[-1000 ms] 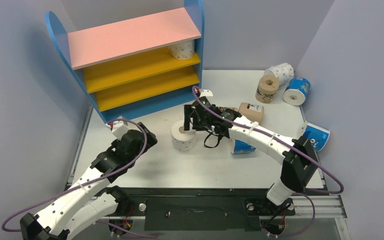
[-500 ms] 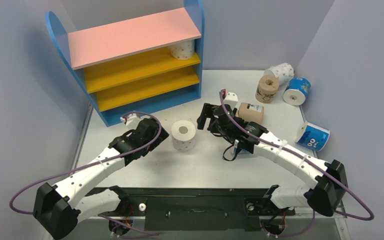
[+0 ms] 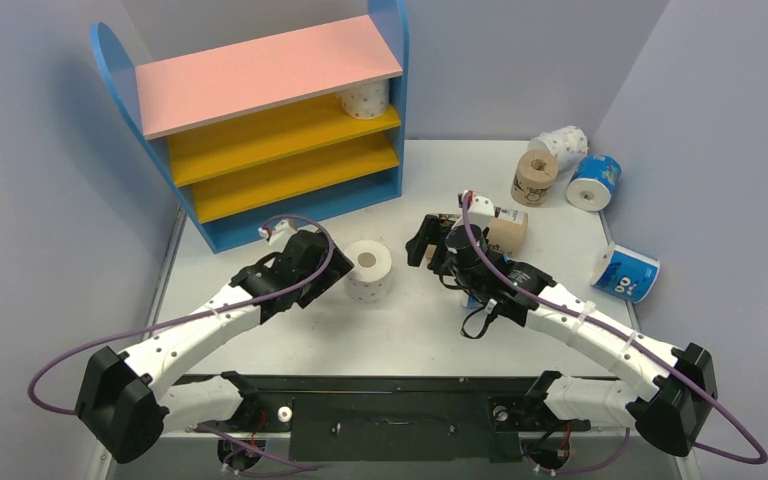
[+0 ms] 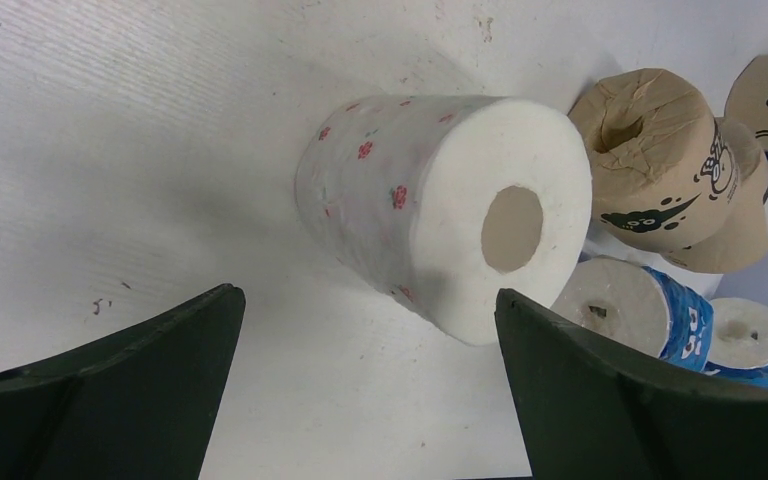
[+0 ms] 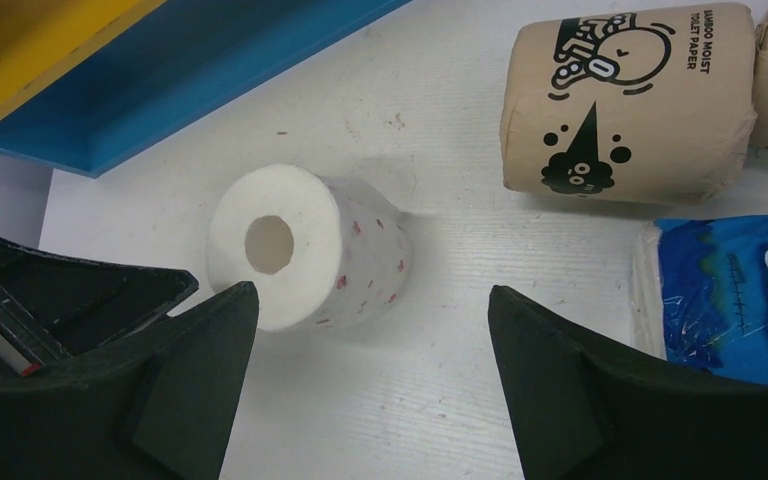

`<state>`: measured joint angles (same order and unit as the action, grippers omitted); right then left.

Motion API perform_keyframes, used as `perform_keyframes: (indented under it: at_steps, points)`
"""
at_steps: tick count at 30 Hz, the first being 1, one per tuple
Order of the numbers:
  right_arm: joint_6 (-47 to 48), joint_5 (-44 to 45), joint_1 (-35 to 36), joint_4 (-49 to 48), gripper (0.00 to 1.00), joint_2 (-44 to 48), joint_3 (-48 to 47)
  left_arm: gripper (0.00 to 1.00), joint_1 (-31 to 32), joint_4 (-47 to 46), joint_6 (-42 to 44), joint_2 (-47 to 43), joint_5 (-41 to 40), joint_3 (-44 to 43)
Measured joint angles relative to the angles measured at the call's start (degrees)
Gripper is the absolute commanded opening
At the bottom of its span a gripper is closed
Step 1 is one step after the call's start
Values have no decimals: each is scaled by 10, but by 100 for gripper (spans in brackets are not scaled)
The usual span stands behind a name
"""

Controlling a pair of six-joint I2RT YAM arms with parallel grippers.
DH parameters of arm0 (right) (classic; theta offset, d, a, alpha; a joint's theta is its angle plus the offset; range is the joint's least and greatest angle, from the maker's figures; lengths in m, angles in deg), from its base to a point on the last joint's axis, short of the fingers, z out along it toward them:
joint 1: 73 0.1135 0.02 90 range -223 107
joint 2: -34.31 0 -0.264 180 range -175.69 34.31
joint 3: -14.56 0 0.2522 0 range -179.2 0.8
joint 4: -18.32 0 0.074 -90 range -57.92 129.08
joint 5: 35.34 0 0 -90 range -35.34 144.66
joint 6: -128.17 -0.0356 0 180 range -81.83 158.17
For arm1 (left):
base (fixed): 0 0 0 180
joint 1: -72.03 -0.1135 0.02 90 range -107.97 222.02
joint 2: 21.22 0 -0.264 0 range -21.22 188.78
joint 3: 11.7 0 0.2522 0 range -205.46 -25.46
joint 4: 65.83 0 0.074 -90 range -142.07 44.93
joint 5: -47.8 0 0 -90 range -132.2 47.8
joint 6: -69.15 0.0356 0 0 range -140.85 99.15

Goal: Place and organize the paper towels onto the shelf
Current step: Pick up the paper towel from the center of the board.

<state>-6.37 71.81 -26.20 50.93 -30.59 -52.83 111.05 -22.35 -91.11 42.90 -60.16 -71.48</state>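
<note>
One white paper towel roll with small red dots (image 3: pixel 368 268) stands on end on the table in front of the shelf (image 3: pixel 260 80). My left gripper (image 3: pixel 333 274) is open just left of it, and the roll (image 4: pixel 440 210) lies a little ahead of the fingertips, not between them. To the roll's right, a short gap away, my right gripper (image 3: pixel 420 245) is open and empty, facing the roll (image 5: pixel 305 245). Another dotted roll (image 3: pixel 365 98) sits at the right end of the upper yellow board.
A tan printed roll (image 3: pixel 505 225) lies just behind my right wrist, with a blue roll (image 5: pixel 730 300) beside it under the arm. Tan (image 3: pixel 534 175), dotted (image 3: pixel 565 145) and blue (image 3: pixel 594 180) rolls cluster at the back right. One more blue roll (image 3: pixel 625 272) lies by the right wall.
My right gripper has drawn back to the right, away from the dotted roll. My left arm has reached forward and right, up to the roll's left side. The roll stayed put.
</note>
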Motion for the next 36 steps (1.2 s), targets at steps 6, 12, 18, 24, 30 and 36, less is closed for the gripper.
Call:
perform_keyframes:
  at_steps: [6, 12, 18, 24, 30, 36]
  points:
    - [4, 1, 0, 1, 80, 1, 23, 97, 3, -3, 19, 69, 17, -35]
    - [7, 2, 0, 1, 79, 9, 29, 90, 3, -4, 35, 91, 22, -40]
    - [10, 3, 0, 0, 79, 13, 35, 87, 3, -5, 49, 124, 21, -73]
    - [13, 2, 0, -1, 78, 13, 47, 80, 3, -4, 55, 145, 17, -89]
    - [16, 2, 0, -1, 77, 14, 50, 70, 3, -4, 58, 160, 17, -92]
    - [21, 2, 0, -5, 77, 14, 51, 55, 3, -5, 58, 160, 15, -92]
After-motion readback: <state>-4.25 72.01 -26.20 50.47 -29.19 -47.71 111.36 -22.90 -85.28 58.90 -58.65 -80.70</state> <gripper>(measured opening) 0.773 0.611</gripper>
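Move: The paper towel stands on end to the right of the left gripper: its middle is about 7 cm right, 6 cm ahead and 8 cm below. The brown roll lies some 16 cm to the right of the paper towel and 9 cm farther out; the blue roll lies about 24 cm to the right of the paper towel, nearly level with it. From the right gripper the paper towel is about 12 cm left, 5 cm ahead and 16 cm below. Bring the left gripper about 5 cm forward, right and down over the near left part of the paper towel's top, so its right finger comes to the core hole while the left finger stays outside the roll. Tilt the wrist only slightly and close the wide-open fingers about a third of the way. Let the right gripper sink some 3 cm, clear on the roll's right. ##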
